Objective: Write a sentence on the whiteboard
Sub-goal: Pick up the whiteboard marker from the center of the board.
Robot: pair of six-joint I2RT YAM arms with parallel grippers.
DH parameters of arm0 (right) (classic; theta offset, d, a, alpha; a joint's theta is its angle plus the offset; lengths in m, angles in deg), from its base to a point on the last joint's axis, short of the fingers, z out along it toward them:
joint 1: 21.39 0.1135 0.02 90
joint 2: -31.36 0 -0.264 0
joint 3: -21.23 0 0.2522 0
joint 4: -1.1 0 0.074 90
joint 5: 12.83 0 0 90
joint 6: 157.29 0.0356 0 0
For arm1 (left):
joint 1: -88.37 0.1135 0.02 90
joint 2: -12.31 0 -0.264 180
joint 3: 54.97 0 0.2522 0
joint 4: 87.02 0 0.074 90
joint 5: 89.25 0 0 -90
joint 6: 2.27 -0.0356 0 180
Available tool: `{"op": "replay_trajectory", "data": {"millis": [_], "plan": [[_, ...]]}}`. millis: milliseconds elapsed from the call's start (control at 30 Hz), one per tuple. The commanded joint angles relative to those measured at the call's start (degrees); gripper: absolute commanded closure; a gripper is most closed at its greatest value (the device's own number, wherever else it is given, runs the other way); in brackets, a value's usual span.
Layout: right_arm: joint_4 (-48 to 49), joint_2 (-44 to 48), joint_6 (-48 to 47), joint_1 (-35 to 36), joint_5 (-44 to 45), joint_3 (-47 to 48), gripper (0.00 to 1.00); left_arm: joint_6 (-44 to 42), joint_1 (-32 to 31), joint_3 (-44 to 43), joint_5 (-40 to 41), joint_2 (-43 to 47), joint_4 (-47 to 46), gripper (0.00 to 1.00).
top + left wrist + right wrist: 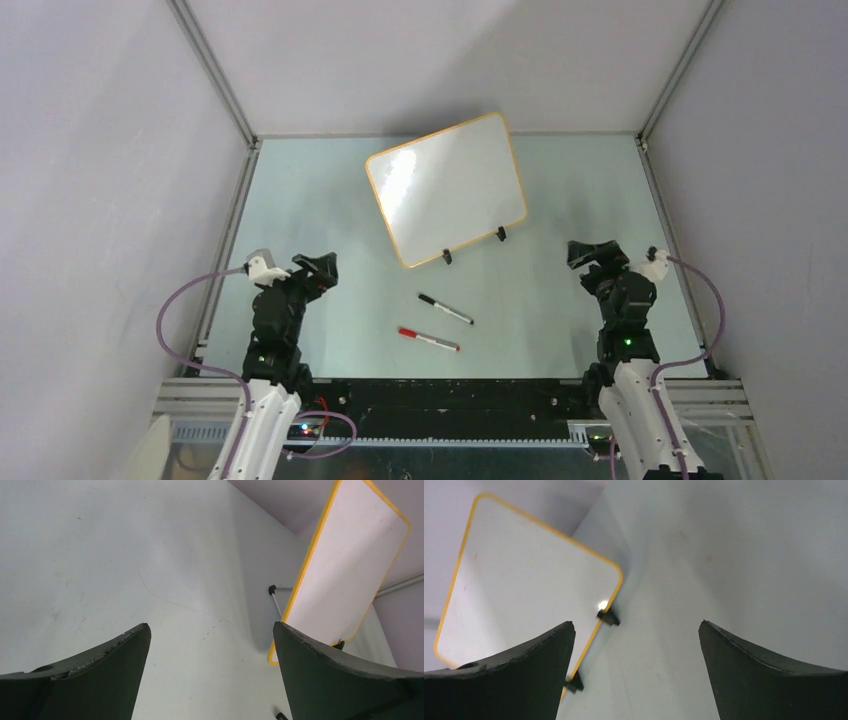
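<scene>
The whiteboard stands tilted on two black clip feet at the table's middle back; its white face is blank, so no sentence shows. It also appears at the right of the left wrist view, whiteboard, and at the left of the right wrist view, whiteboard. My left gripper hangs open over bare table at the left, nothing between its fingers. My right gripper is open too, right of the board. In the wrist views the left gripper and right gripper frame table and part of the whiteboard.
Two markers lie in front of the board: a black-capped one and a red-capped one, both between the arms. Grey enclosure walls with metal posts close in the table on the left, right and back.
</scene>
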Motion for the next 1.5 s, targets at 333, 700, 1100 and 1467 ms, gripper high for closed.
{"op": "replay_trajectory", "data": {"millis": [333, 700, 1100, 1467], "plan": [[6.27, -18.38, -40.60, 47.80, 0.73, 14.74, 0.04, 0.68, -0.35, 1.84, -11.15, -2.50, -9.93, 0.01], [0.79, -36.45, -47.39, 67.15, 3.01, 21.48, 0.18, 2.17, -0.43, 2.30, -14.60, -7.75, -14.59, 0.01], [-1.88, -46.00, -46.41, 74.15, 2.66, 24.13, 0.41, 2.53, -1.12, 1.22, -17.37, -12.57, -17.14, 0.01], [-7.37, -57.58, -47.26, 77.64, 6.82, 31.62, 0.70, 2.67, -1.36, 1.09, -17.23, -12.15, -16.71, 0.01]]}}
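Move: The red marker lies low on the table about 36 cm to the right hand's left, 15 cm back towards the bases and 13 cm below it. The black marker is roughly 7 cm farther out than the red one and 4 cm to its right, and the whiteboard's near edge crosses some 20 cm beyond the red one, 9 cm to its right. From the left hand, the red marker is about 22 cm to the right, 13 cm back and 13 cm down. The right arm swings its hand about 33 cm left and some 16 cm back, first rising a little and then sinking steadily towards the red marker, while the wrist turns roughly 90 degrees counter-clockwise and tips the fingers to slant down to the left; on the way down they narrow from wide open to about a third, ending on either side of the marker's white tail half, not yet shut on it. The left hand, open and empty, eases about 5 cm right towards the markers and turns slightly clockwise. ##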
